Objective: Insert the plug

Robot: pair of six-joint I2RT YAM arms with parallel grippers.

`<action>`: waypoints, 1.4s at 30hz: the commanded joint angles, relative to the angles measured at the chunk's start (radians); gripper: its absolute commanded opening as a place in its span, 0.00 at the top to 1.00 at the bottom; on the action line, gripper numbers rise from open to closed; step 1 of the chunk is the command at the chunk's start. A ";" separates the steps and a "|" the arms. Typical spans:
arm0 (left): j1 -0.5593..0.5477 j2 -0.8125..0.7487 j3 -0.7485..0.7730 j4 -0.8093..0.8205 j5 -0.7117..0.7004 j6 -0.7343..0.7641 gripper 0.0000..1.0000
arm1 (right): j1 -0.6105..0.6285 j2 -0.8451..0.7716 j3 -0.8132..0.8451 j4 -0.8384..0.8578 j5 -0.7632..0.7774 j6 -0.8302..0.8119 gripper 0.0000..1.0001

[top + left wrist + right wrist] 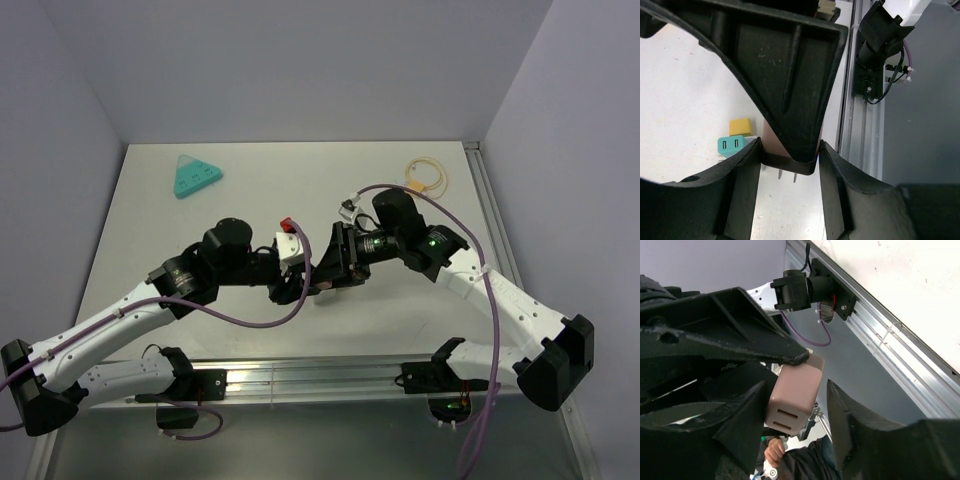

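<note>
The plug [792, 397] is a dusty-pink block with two slots on one end face. Its two metal prongs [780, 174] stick out of the other end, above the table. My left gripper [790, 165] is shut on the plug, one finger on each side. My right gripper [796, 390] surrounds the same block from the other end. Its jaws stand open: one finger lies against the plug and the other is a clear gap away. In the top view both grippers, left [298, 283] and right [322, 268], meet at mid-table and hide the plug.
A teal triangular power strip [197, 177] lies at the far left and a coiled cable [428, 174] at the far right. A teal two-slot adapter [731, 145] and a yellow piece [742, 126] lie on the table away from the plug. The metal rail [320, 375] runs along the near edge.
</note>
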 commanded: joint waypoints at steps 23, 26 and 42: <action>-0.016 -0.057 -0.049 0.104 -0.205 0.019 0.00 | 0.005 -0.300 -0.264 0.086 0.501 -0.066 1.00; -0.016 -0.024 -0.106 0.150 -0.186 0.069 0.00 | -0.006 -0.419 -0.317 0.072 0.607 -0.050 1.00; -0.028 0.268 -0.194 0.316 -0.316 0.187 0.06 | -0.012 -0.837 -0.471 -0.066 0.721 -0.010 1.00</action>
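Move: The brown plug sits in the left hand's fingertips, prongs towards that hand, and about 1 cm to the left of the right hand's point, at the same reach. The white socket block stands roughly 8 cm ahead, 2 cm right and 24 cm below the left hand. From that hand, the teal plug on the block is some 10 cm ahead, 2 cm right and 21 cm down, the yellow plug 10 cm ahead, 5 cm right and 25 cm down. Close the right fingers on the brown plug while the left still holds it, let both hands sink a centimetre or so, then open the left wide. Raise the left briefly, then bring it about 15 cm down and 6 cm forward towards the socket block. Carry the plug 12 cm right and 5 cm down, swinging the right fingers clockwise about 35 degrees to point forward-left. ##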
